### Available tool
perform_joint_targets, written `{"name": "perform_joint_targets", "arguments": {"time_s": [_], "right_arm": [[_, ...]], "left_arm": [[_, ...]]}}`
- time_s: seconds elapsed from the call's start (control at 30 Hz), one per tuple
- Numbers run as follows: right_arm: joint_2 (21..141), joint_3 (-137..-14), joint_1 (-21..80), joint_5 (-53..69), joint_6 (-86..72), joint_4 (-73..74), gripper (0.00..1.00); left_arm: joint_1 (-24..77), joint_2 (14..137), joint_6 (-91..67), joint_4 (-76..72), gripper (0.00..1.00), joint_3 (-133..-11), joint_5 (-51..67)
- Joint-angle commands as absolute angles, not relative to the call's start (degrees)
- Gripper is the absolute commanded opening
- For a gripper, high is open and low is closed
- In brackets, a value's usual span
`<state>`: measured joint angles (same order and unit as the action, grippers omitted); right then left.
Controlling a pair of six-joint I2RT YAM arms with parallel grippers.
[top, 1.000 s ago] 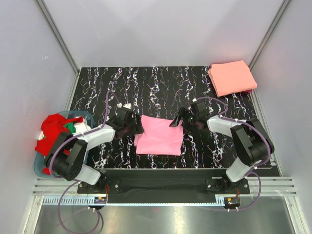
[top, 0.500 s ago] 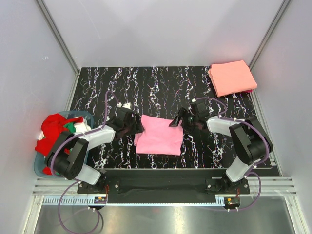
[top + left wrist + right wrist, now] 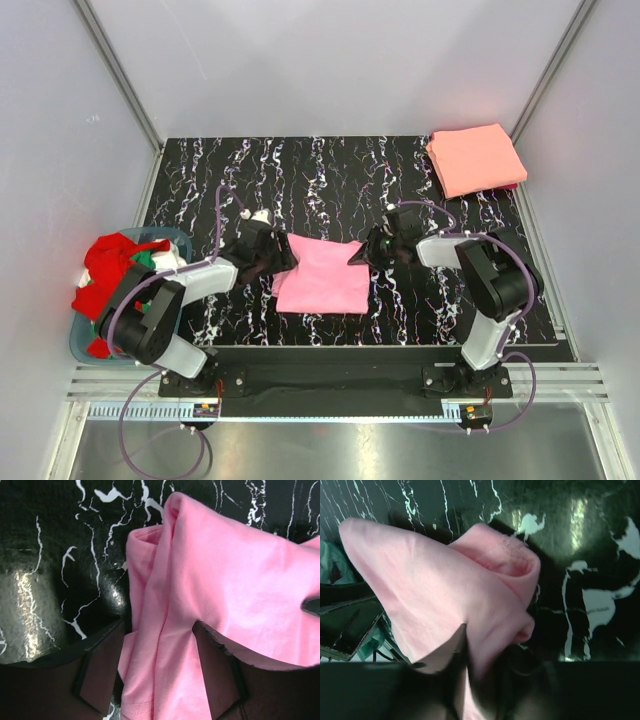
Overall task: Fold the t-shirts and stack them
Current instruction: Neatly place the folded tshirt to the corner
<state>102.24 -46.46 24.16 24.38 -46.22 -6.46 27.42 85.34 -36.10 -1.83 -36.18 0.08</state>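
Note:
The bubblegum pink t-shirt lies folded at the middle of the black marbled table. My left gripper is shut on its back left corner; in the left wrist view the pink cloth fills the gap at that gripper. My right gripper is shut on the back right corner, where the cloth bunches at that gripper. A folded salmon-orange t-shirt lies at the back right. Red, green and white shirts sit heaped at the left.
The round blue-grey basket holding the heaped shirts stands at the table's left edge. A dark red edge shows under the salmon-orange shirt. Grey walls close in the table at the back and both sides.
Both grippers have moved inward and closed on the pink shirt's back corners. The shirt's back edge has drawn in and lifted a little, so it looks narrower.

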Motion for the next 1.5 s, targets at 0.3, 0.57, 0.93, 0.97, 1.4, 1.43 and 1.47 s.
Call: {"name": "perform_joint_targets", "arguments": {"time_s": [0.3,0.57,0.93,0.97,1.4,1.43,1.47], "right_arm": [[104.2,-55.8,24.4,11.4,-34.5,17.6,0.00],[100.4,-71.3,22.0,-10.0,-23.8,36.3,0.00],[107.9,-87.0,16.4,-27.2,-9.9,43.1,0.00],[108.5,-88.5,15.8,-28.5,-9.1,42.8,0.00],[120.1,-106.8,7.4,-38.1,3.2,38.0,0.00],[120.5,-108.3,7.0,-38.0,5.6,37.1,0.00],[120.9,-109.0,6.4,-38.1,6.9,35.0,0.00]], "left_arm": [[27.5,77.1,-35.0,16.3,0.73,-39.8,-2.6],[27.5,60.8,-32.4,35.0,0.80,-49.8,-6.6],[27.4,52.0,-23.4,48.2,0.83,-58.9,-10.5],[27.4,51.4,-22.9,48.7,0.83,-58.5,-11.1],[27.2,44.1,-19.5,44.3,0.85,-51.4,-15.0],[27.2,43.9,-19.4,43.7,0.85,-51.2,-15.3],[27.2,43.9,-19.3,43.5,0.86,-51.0,-15.3]]}}
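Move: Between the right hand's still part-open fingers lies the pink t-shirt's far right corner; the shirt's middle is about 9 cm left and 5 cm back, roughly 1 cm below. The orange folded stack, the far corner's landmark, lies some 24 cm ahead of that hand and 27 cm to its right, about level. From the left hand, open astride the shirt's left edge, the shirt's middle is about 8 cm right, 3 cm back and 1 cm below. Closing fully on the far right corner, the right fingers pinch the pink t-shirt, then carry it about 28 cm right and 19 cm forward towards the orange stack, rising some 11 cm, while the wrist swings the fingers from down-left to down-right. The left hand opens wider and leaves, rising about 17 cm and drawing left and back. ##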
